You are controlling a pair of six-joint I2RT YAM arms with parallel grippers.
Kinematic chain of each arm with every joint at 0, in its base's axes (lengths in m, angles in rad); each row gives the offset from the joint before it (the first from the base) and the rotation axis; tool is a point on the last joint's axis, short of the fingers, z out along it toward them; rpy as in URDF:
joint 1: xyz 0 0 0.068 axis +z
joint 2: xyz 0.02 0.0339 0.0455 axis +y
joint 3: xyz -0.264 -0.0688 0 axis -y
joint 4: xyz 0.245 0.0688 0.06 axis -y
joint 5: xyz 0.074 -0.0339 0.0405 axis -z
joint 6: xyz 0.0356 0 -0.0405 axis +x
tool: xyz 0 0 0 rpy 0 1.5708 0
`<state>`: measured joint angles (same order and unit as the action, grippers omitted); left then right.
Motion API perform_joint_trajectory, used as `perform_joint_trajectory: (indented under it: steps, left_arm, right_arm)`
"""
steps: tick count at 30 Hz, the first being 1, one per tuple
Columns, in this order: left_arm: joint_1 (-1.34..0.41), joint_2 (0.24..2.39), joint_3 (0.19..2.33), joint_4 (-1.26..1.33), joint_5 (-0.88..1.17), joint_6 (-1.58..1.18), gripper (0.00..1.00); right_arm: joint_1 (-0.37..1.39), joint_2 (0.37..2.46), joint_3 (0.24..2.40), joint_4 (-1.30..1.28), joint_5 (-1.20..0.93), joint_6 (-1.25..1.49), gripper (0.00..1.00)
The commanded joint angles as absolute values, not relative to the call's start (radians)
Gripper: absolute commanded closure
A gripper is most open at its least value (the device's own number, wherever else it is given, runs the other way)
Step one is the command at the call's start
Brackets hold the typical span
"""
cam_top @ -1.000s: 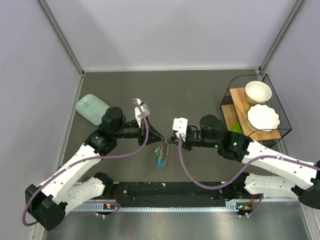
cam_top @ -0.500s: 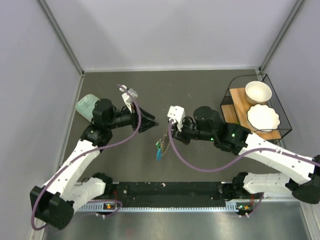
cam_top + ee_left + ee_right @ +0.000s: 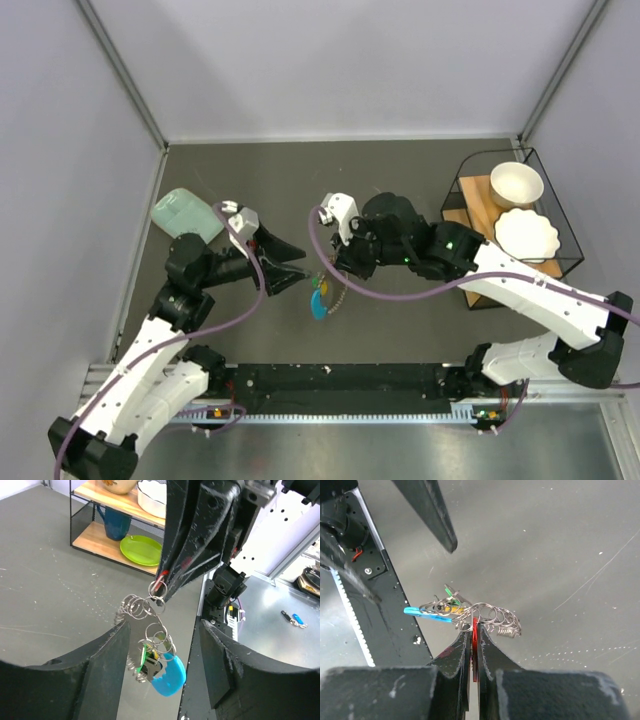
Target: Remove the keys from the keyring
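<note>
My right gripper (image 3: 474,630) is shut on a red key (image 3: 475,639), which shows as a thin red strip between its fingers. From that key hangs the keyring (image 3: 150,612), a chain of metal rings with a bright blue oval tag (image 3: 169,677) and a green-headed key (image 3: 141,655) at its low end. The bunch (image 3: 320,295) dangles above the dark table. In the left wrist view, my left gripper (image 3: 164,627) stands open, one finger on each side of the hanging bunch and touching nothing. From above, the left gripper (image 3: 300,268) sits just left of the right gripper (image 3: 332,270).
A mint-green flat box (image 3: 185,215) lies at the far left. A black wire rack (image 3: 560,215) at the right holds a white bowl (image 3: 516,184), a white plate (image 3: 526,235), a green plate (image 3: 141,549) and a blue mug (image 3: 115,522). A black rail (image 3: 340,380) runs along the near edge.
My left gripper has opened, let go of the bunch and drawn back to the left. The right gripper has kept the keyring in nearly the same place, still holding it.
</note>
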<state>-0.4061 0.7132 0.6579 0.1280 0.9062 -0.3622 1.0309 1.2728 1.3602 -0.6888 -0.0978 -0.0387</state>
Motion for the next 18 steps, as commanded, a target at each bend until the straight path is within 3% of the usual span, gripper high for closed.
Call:
perform_joint_trajectory:
  steps: [1, 11, 18]
  left_arm:
    - [-0.452, 0.678, 0.626, 0.175, 0.842, -0.301, 0.36]
    - [-0.652, 0.767, 0.675, 0.124, 0.603, -0.146, 0.37]
    - [-0.669, 0.802, 0.695, 0.150, 0.488, -0.135, 0.41]
  right_arm:
    - [1.023, 1.304, 1.465, -0.730, -0.110, 0.055, 1.00]
    - [1.023, 1.338, 1.511, -0.781, -0.097, 0.107, 1.00]
    - [1.023, 1.316, 1.496, -0.781, -0.100, 0.103, 1.00]
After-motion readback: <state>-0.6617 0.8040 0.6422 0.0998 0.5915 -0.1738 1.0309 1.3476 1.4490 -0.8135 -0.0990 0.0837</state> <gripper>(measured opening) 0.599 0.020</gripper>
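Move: The small rings of the keyring, threaded on the red key in the right fingers, lie about 6 cm to the left hand's right, 1 cm ahead and 2 cm below; the pinched red key is about 7 cm right, 1 cm ahead and 1 cm down. The blue key hangs some 5 cm right, 3 back and 7 below, the green one about 4 right, 2 back and 5 below. From the right hand those rings sit at its tips: level ahead, about 1 cm left and 1 cm down. The keyring, hanging from the red key that the right hand keeps pinched, is approached by the empty left hand: after easing back barely 1 cm, it goes right and down about 5 cm in all towards the rings, fingers still wide open and tips dipping slightly. The right hand stays nearly in place, sinking about 1 cm with a small turn of the wrist. ##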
